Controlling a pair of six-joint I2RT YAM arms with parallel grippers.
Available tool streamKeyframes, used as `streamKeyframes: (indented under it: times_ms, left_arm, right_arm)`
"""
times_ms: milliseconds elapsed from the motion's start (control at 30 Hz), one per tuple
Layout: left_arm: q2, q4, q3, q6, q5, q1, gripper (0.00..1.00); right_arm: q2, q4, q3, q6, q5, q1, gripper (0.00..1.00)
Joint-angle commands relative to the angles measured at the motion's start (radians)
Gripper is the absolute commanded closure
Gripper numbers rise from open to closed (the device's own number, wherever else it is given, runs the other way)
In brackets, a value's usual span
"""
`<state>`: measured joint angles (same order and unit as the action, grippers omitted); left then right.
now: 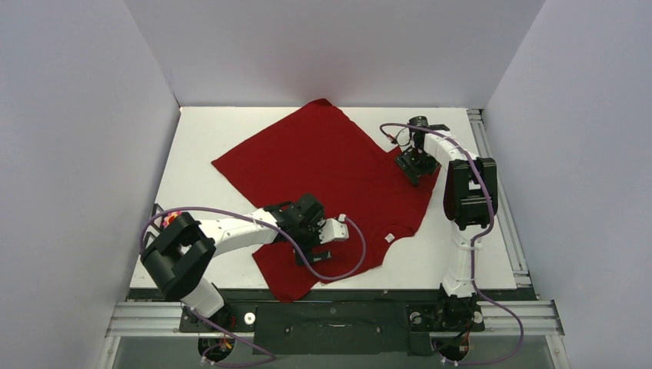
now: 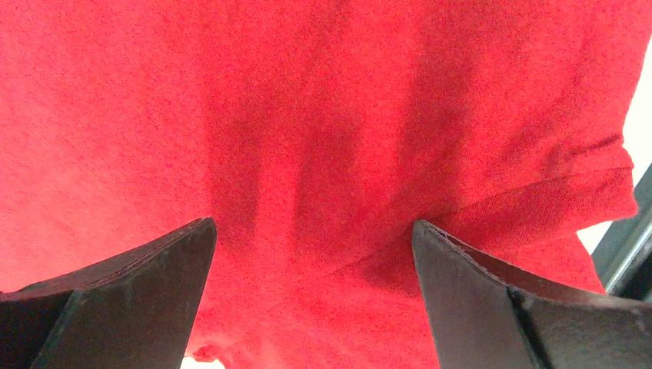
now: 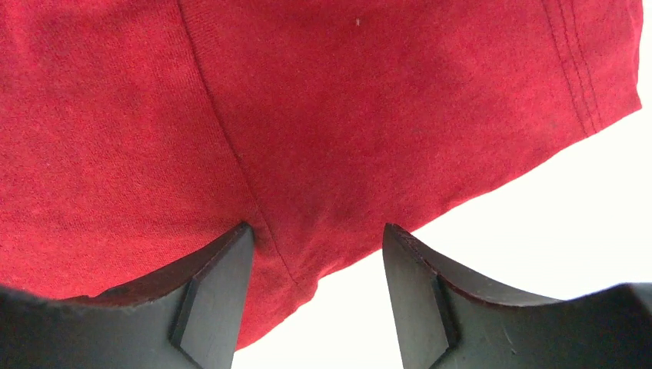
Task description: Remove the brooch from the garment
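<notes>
The garment (image 1: 323,161), a dark-red T-shirt, lies spread on the white table (image 1: 192,154), with its small white neck tag (image 1: 390,237) near the front. The brooch is not in view in any frame. My left gripper (image 1: 309,243) hangs low over the shirt's near part. Its jaws (image 2: 313,224) stand wide open above flat cloth (image 2: 323,115), holding nothing. My right gripper (image 1: 415,165) is at the shirt's right edge. Its fingers (image 3: 317,227) straddle a seamed corner of cloth (image 3: 346,100), half open and not clamped.
White walls enclose the table on three sides. A metal rail (image 1: 483,131) runs along the right edge. Bare white table (image 3: 538,231) shows just right of the shirt's hem. Purple cables (image 1: 338,273) loop over the shirt by the left arm.
</notes>
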<state>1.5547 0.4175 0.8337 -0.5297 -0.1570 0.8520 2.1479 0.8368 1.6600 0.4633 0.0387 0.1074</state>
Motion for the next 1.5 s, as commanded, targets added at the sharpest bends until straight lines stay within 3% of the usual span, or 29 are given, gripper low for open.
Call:
streamKeyframes:
  times_ms: [0,133,367,600,900,1133,1300,1467]
  left_arm:
    - [0.086,-0.023,0.056,-0.02,0.076,0.06,0.04]
    - [0.103,0.04,0.044,-0.054,0.011,0.081,0.04]
    - [-0.013,0.1,0.043,-0.035,-0.129,0.082,0.04]
    - [-0.057,0.193,0.196,0.059,-0.35,0.01,0.04]
    - [-0.082,0.215,0.366,0.192,-0.629,-0.394,0.04]
    - [-0.03,0.148,0.487,0.386,-0.57,-0.689,0.04]
    - [0.006,0.056,0.51,0.516,-0.551,-0.89,0.04]
    - [0.053,0.003,0.476,0.585,-0.393,-1.028,0.04]
  right_arm:
    - [0.057,0.027,0.051,0.041,0.111,-0.034,0.43]
    - [0.075,0.044,0.079,0.046,0.106,-0.049,0.43]
    - [0.04,0.019,0.068,0.052,0.069,-0.058,0.42]
    - [-0.116,0.009,0.06,0.024,-0.101,-0.071,0.31]
    - [-0.349,0.018,0.056,-0.073,-0.374,-0.088,0.21]
    - [-0.551,-0.102,-0.082,-0.225,-0.558,-0.129,0.2]
    - [-0.668,-0.293,-0.259,-0.337,-0.58,-0.185,0.2]
    - [-0.677,-0.391,-0.405,-0.388,-0.579,-0.239,0.2]
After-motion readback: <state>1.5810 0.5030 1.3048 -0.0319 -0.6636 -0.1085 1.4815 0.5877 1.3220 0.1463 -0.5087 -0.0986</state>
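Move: Both open hands are low on the spread garment. From the left hand, the garment's middle lies some 19 cm ahead and 7 cm to the right, about 2 cm below; its near left sleeve is about 8 cm left and 3 cm back, the white label roughly 19 cm right and 6 cm ahead. From the right hand, the garment's middle is about 22 cm left and 4 cm back, and the far sleeve's cuff some 5 cm right and 4 cm ahead. Keep both grippers low on the cloth and drag the garment about 2.5 cm to the right, the left gripper then easing back towards the base. Lift both clear: swing the left up, forward and left, some 17 cm higher over the far left part, turning its wrist counter-clockwise with fingers staying open. Raise the right about 20 cm, opening it wider, its tips tilting forward. ##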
